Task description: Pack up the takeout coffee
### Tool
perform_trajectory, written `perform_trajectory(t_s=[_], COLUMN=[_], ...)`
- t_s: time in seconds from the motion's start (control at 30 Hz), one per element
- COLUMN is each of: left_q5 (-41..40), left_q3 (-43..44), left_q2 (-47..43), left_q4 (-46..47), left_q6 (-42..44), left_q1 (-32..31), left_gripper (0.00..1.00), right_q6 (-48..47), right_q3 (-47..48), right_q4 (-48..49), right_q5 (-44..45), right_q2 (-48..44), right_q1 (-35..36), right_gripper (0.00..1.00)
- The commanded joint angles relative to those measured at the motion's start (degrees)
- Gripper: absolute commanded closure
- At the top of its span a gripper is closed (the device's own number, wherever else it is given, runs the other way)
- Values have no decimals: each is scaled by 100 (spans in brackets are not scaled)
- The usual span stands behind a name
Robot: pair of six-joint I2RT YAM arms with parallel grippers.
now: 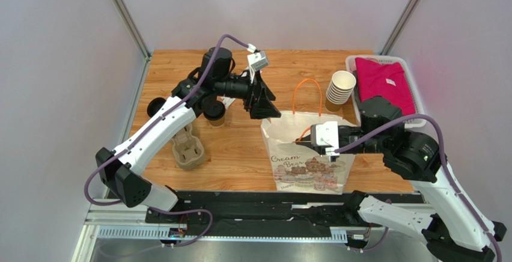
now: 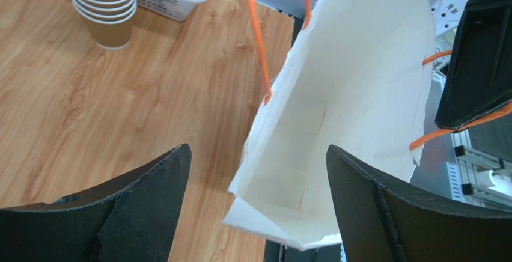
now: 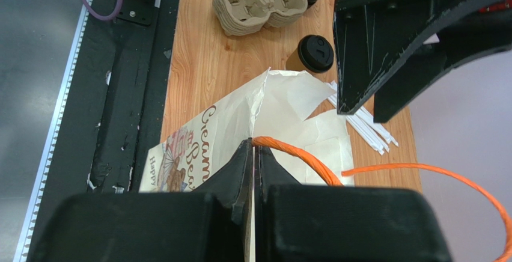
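The takeout coffee [image 1: 214,113], a small kraft cup with a black lid [image 3: 315,53], stands on the table left of the white paper bag [image 1: 306,157]. My left gripper [image 1: 265,107] hovers open and empty over the bag's far left corner; in the left wrist view its gripper [image 2: 257,149] frames the bag's open mouth [image 2: 336,112]. My right gripper [image 1: 302,141] is shut on the bag's near orange handle [image 3: 300,157], off the rim. The bag stands upright with its mouth open.
A pulp cup tray [image 1: 187,149] and a stack of black lids [image 1: 155,106] lie at the left. A stack of lidless cups [image 1: 340,88] and a white basket [image 1: 411,97] holding a pink cloth sit at the back right. White straws [image 3: 360,127] lie behind the bag.
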Motion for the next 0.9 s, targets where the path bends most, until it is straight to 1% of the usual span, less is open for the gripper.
perform_trajectory(t_s=[0.0,0.1,0.23,0.3,0.33,0.43,0.47,0.5,0.53,0.57,0.6,0.63,0.67,0.7,0.73,0.77,0.87], left_q5=[117,38,55,266,327,512,478,425,364,328,319,284,267,319,432,451,320], left_q3=[80,202,282,238,186,159,168,168,90,-7,-112,-253,-297,-324,-359,-377,-614], left_q2=[51,279,482,509,500,421,369,211,105,-17,-219,-299,-378,-379,-379,-396,-475], left_q4=[489,666,649,701,719,781,781,833,938,1104,1419,1509,1580,1641,1659,1651,1467], left_q6=[-233,-506,-515,-611,-664,-927,-1093,-1191,-1331,-1706,-1919,-2121,-2489,-2649,-2877,-2905,-2766], left_q1=[-229,-317,-405,-440,-449,-467,-458,-440,-405,-292,-204,-107,137,253,367,525,684], left_gripper=[8,9,9,13,17,64,96,100,100,100,100,100,100,100,100,100,100], right_q6=[-315,-386,-404,-395,-403,-369,-316,-281,-211,-123,-18,105,176,246,308,300,230], right_q3=[11,2,29,11,3,-155,-208,-330,-392,-454,-629,-709,-796,-937,-1008,-1087,-1534], right_q4=[300,361,414,449,458,616,686,722,739,792,897,915,924,933,898,846,661], right_q5=[4,30,101,153,171,320,408,565,645,741,951,1032,1119,1294,1366,1436,1656], right_q2=[-8,19,63,63,63,2,-16,-51,-121,-174,-227,-358,-437,-482,-595,-640,-903], right_q1=[271,394,526,562,571,588,579,588,588,588,579,571,579,579,579,579,571], right_gripper=[100,100,100,100,100,100,100,95,90,81,69,62,55,45,44,43,39])
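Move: The bag's far handle, its left strand, stands about 4 cm to the right of the open left hand, 1 cm nearer and slightly lower. The bag mouth's middle is some 8 cm right, 6 cm back and 5 cm below that hand, the lidded cup about 18 cm left, 11 cm farther out and 25 cm down. The right hand already has the near handle between its fingers; the far strand is about 8 cm ahead, 2 cm left and 2 cm below it. The far handle's left strand is pinched as the left hand reaches right about 4 cm, dips a little and shuts; it then lifts some 6 cm, drawing back left and slightly forward while rolling about 15 degrees. The right hand first keeps the near handle, easing back and left, then opens roughly halfway and lets go as it sinks about 4 cm, going slightly forward and right. ##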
